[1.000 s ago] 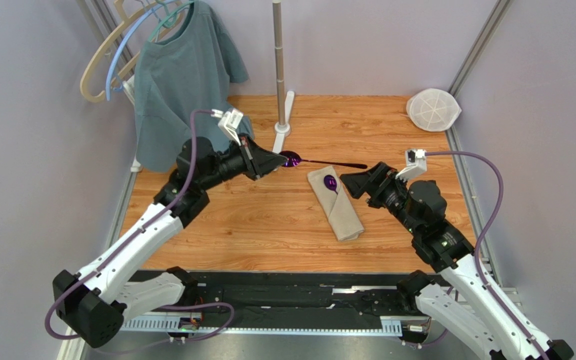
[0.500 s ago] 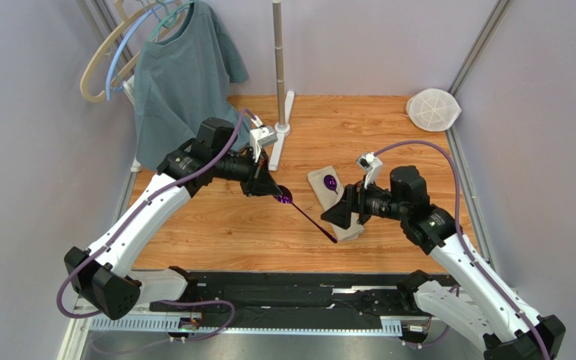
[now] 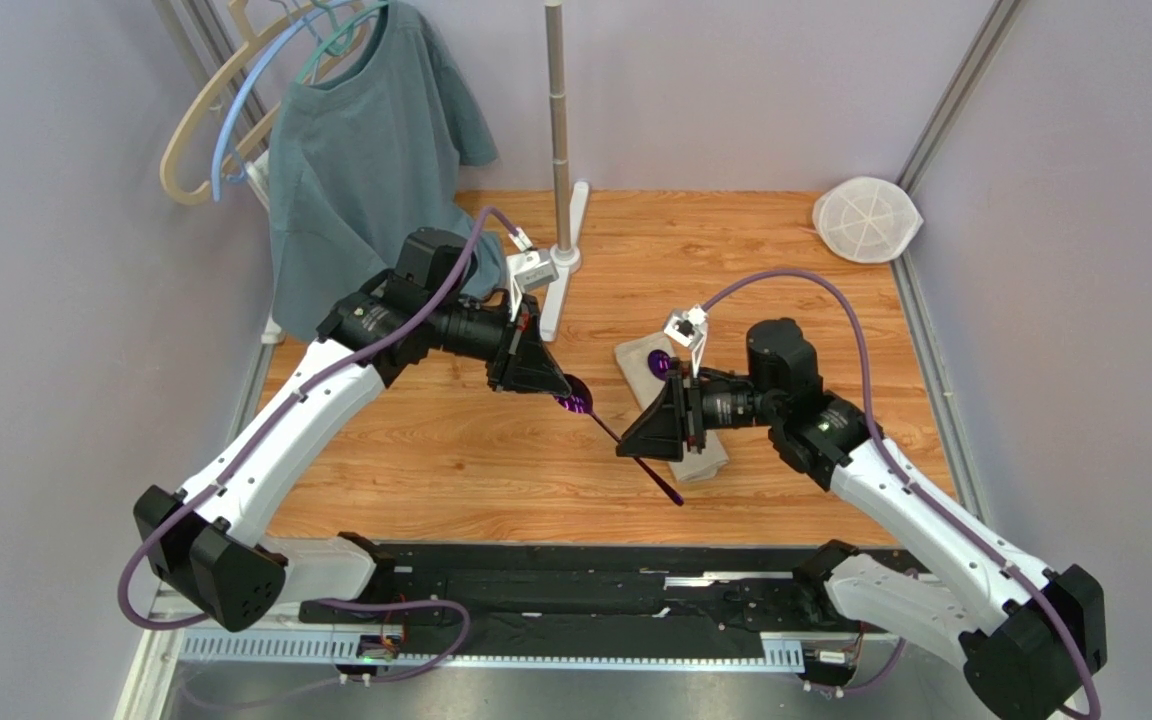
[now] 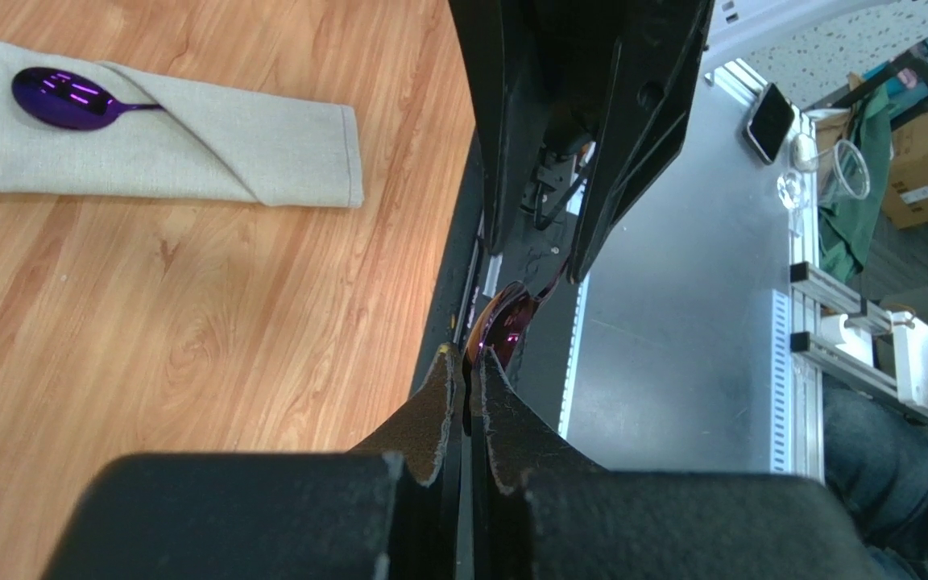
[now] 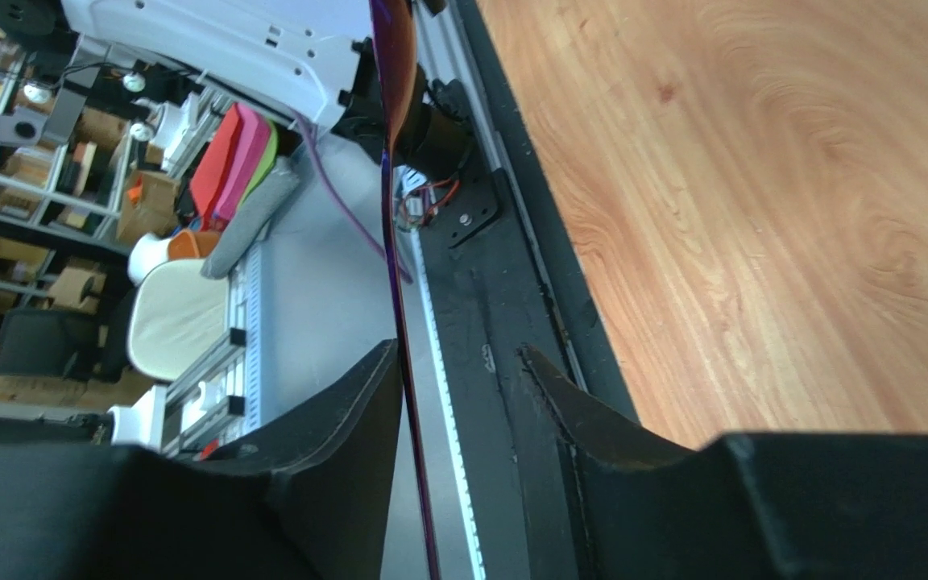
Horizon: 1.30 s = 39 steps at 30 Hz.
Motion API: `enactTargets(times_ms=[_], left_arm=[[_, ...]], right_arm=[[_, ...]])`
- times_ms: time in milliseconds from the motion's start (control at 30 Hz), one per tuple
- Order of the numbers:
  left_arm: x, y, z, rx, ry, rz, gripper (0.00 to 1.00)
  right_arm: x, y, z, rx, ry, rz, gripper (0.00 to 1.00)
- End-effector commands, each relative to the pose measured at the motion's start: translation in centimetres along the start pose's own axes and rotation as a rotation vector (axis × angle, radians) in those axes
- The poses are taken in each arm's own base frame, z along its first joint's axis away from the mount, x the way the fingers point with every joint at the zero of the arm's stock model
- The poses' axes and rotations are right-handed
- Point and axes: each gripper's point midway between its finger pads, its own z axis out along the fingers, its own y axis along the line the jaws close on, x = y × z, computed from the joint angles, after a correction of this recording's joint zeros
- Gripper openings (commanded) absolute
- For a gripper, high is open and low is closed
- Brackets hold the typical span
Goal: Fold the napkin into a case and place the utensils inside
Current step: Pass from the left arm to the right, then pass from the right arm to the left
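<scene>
The beige case (image 3: 705,453) lies right of the table's centre, partly hidden by my right gripper; one spoon's purple bowl (image 3: 660,363) pokes out of its far end. Both also show in the left wrist view: case (image 4: 191,139), bowl (image 4: 64,97). My left gripper (image 3: 549,384) is shut on the bowl end of the second spoon (image 3: 579,398), held in the air (image 4: 499,329), with the handle pointing toward the near edge. My right gripper (image 3: 642,440) is open around that thin maroon handle (image 5: 399,290), which runs along one finger (image 5: 348,423).
A grey-green T-shirt (image 3: 364,150) hangs on hangers at the back left. A metal pole on a white foot (image 3: 557,135) stands at the back centre. A white mesh disc (image 3: 866,219) lies at the back right. The black base rail (image 3: 567,593) runs along the near edge.
My left gripper has lifted the second spoon from the back of the table and carried it forward, handle toward the near edge. My right gripper has swung left to straddle the handle.
</scene>
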Motion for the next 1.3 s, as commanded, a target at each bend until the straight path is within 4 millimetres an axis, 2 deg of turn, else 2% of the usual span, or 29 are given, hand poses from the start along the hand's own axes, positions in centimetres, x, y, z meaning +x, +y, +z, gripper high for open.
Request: enactTargets(times_ms=[0,33,67,100,133,167,233,267,333,367,500,667,1033,1133,1167,1233,1267], left_arm=[[-2.2,-1.1,-0.1,0.045,-0.061,0.037,0.00],[-2.5,-1.2,-0.1,0.047,-0.072,0.038,0.00],[-2.9,-1.2,-0.2,0.036,-0.088,0.041,0.00],[-3.5,-0.9,-0.2,0.013,-0.117,0.019,0.00],[-3.7,-0.4,-0.1,-0.020,-0.138,-0.001,0.00],[-4.1,-0.4,-0.5,-0.050,-0.178,-0.007,0.07],[-4.6,0.4,0.0,-0.070,-0.282,-0.082,0.28],[-5.1,-0.2,-0.6,-0.073,-0.348,-0.078,0.28],[-4.7,0.6,-0.4,-0.083,-0.426,-0.137,0.32],[-5.0,0.1,-0.8,-0.068,-0.463,-0.127,0.32],[-4.8,0.4,-0.5,-0.061,-0.487,-0.161,0.32],[-5.4,0.7,-0.5,-0.063,-0.517,-0.169,0.38],[-6.8,1.3,-0.1,-0.055,-0.525,-0.181,0.39],[-6.9,1.3,-0.6,-0.094,-0.527,-0.163,0.39],[-7.0,0.7,-1.2,-0.098,-0.546,-0.134,0.39],[-7.3,0.0,-2.4,-0.139,-0.573,-0.069,0.50],[-6.9,0.1,-2.8,-0.173,-0.558,-0.081,0.69]], right_arm=[[-0.1,2.0,0.8,-0.110,0.009,-0.033,0.37],[-0.2,2.0,0.8,-0.114,0.008,-0.034,0.28],[-0.5,2.0,0.7,-0.103,-0.003,-0.040,0.12],[-0.8,1.8,0.6,-0.074,-0.021,-0.043,0.00],[-1.5,1.2,0.5,-0.022,-0.066,-0.048,0.00],[-1.8,1.2,0.4,-0.010,-0.091,-0.049,0.00],[-2.8,1.0,0.1,0.025,-0.176,-0.020,0.00],[-3.3,1.3,0.0,0.009,-0.207,-0.030,0.00],[-3.8,1.1,0.0,0.007,-0.261,0.001,0.00],[-3.8,1.0,0.0,0.007,-0.272,0.008,0.00],[-3.6,0.7,0.4,0.000,-0.268,0.024,0.00],[-3.8,1.1,0.4,-0.018,-0.268,0.019,0.00],[-4.1,1.8,-0.2,-0.021,-0.286,-0.004,0.00],[-4.0,1.3,-0.4,0.022,-0.291,-0.016,0.00],[-3.7,0.9,-0.4,0.039,-0.278,-0.004,0.00],[-3.6,0.9,-0.5,0.043,-0.273,-0.015,0.00],[-3.6,1.0,-0.5,0.037,-0.271,-0.017,0.00]])
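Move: My left hand still pinches the purple spoon by its bowl; the spoon's middle is about 5 cm back, 6 cm right and 4 cm below that hand. It lies within 1 cm of my right hand point, a touch back and level, between half-open fingers. Some 22 cm below my right hand, the folded napkin is 11 cm ahead and 7 cm right; the other spoon's bowl is 16 cm ahead, 5 cm right. From my left hand the napkin is 7 cm ahead, 13 cm right, 26 cm down. I shut my right fingers on the spoon's handle while edging about 1 cm back and left, and only then open my left fingers to free the bowl. My left hand works forward about 4 cm and up 3, its fingers tipping up and swinging counter-clockwise, some 20 degrees each. My right hand keeps its pinch and carries the spoon nearly 3 cm forward, turning a little clockwise. ##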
